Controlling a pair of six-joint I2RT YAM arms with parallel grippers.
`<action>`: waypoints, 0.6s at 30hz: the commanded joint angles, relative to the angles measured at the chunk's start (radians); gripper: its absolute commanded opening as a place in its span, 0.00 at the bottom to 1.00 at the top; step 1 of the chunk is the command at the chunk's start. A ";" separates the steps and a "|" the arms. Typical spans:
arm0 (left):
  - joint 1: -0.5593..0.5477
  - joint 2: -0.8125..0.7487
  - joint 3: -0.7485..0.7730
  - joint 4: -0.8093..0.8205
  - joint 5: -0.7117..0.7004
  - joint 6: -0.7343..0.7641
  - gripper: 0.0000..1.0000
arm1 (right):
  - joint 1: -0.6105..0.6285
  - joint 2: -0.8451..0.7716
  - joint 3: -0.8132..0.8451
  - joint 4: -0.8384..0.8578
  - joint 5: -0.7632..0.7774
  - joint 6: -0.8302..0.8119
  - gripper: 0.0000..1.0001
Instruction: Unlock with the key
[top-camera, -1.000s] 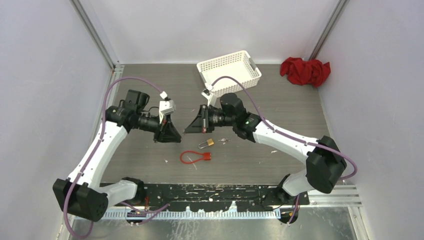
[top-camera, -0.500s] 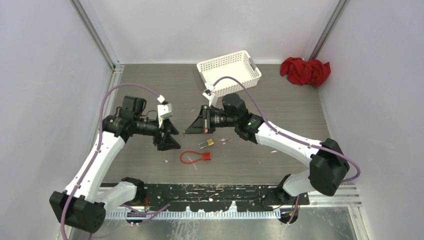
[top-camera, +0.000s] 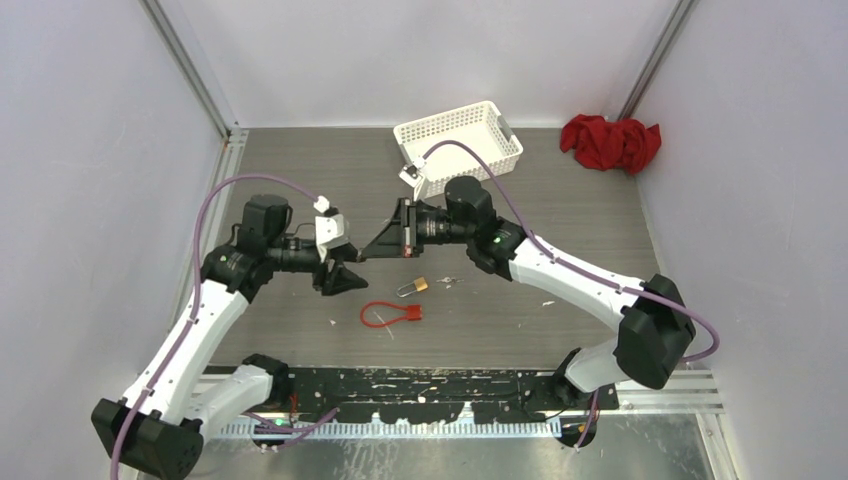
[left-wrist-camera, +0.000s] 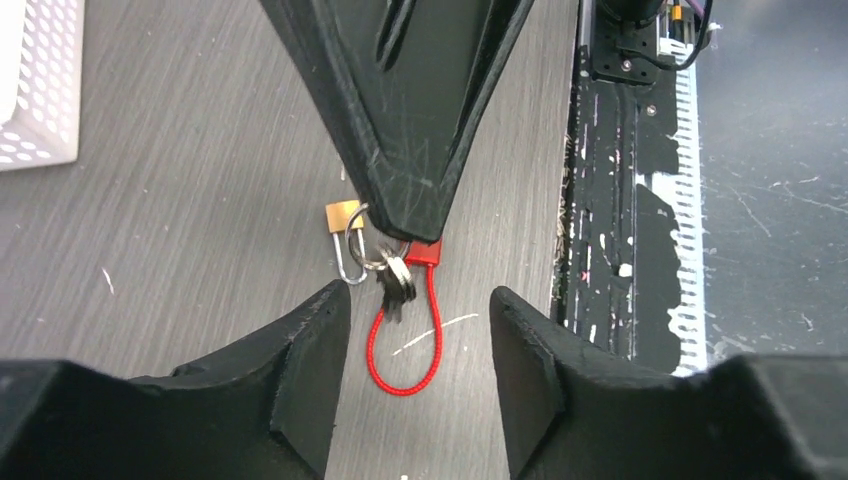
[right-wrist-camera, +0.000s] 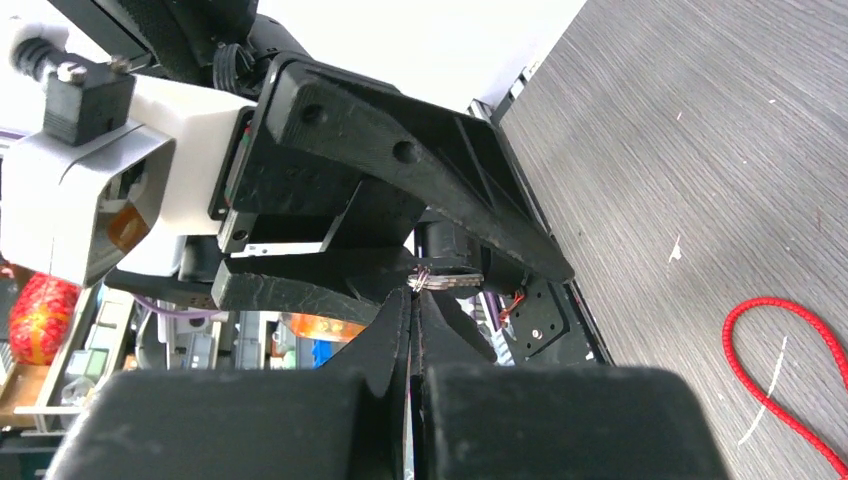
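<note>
My right gripper (top-camera: 366, 254) is shut on a bunch of keys (left-wrist-camera: 396, 277), which hang from its tips on a ring above the table. In the right wrist view the keys (right-wrist-camera: 446, 280) stick out just past its closed fingertips (right-wrist-camera: 413, 297). My left gripper (left-wrist-camera: 418, 296) faces it, open, with nothing between its fingers; the keys hang just beyond its tips. A small brass padlock (top-camera: 416, 286) with a silver shackle lies on the table under the two grippers. In the left wrist view the padlock (left-wrist-camera: 342, 214) lies beside the keys.
A red cable loop (top-camera: 388, 314) lies on the table near the padlock. A white basket (top-camera: 459, 138) stands at the back and a red cloth (top-camera: 610, 141) at the back right. The black base rail (top-camera: 440, 388) runs along the near edge.
My left gripper has opened and has stayed nearly in place. The right gripper, still shut, has risen a little.
</note>
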 joint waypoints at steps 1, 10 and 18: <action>-0.016 -0.009 0.002 0.090 0.023 0.034 0.49 | 0.005 0.010 0.051 0.047 -0.027 0.006 0.00; -0.015 -0.073 -0.013 0.099 0.009 0.028 0.15 | 0.003 0.012 0.058 0.004 0.001 -0.026 0.01; -0.015 -0.090 -0.013 0.084 -0.019 0.047 0.00 | 0.003 -0.014 0.052 -0.059 0.030 -0.064 0.01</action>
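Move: The key hangs on its ring from my shut right fingertips, about 2 cm to the left of that hand's point and 1 cm below it. From my open left hand it lies roughly 1 cm ahead, 1 cm to the right and 2 cm above. On the table about 23 cm below my left hand, the padlock lies some 3 cm ahead and 8 cm right, the red cable lock 2 cm back and 4 cm right. I shut my left fingers from a bit over half open to almost closed around the dangling key, lifting that hand about 1 cm into line with the key and rolling it nearly 10 degrees so its forward side rises. My right hand keeps its pinch on the key ring, facing my left hand, and eases down about 1 cm to meet it. ##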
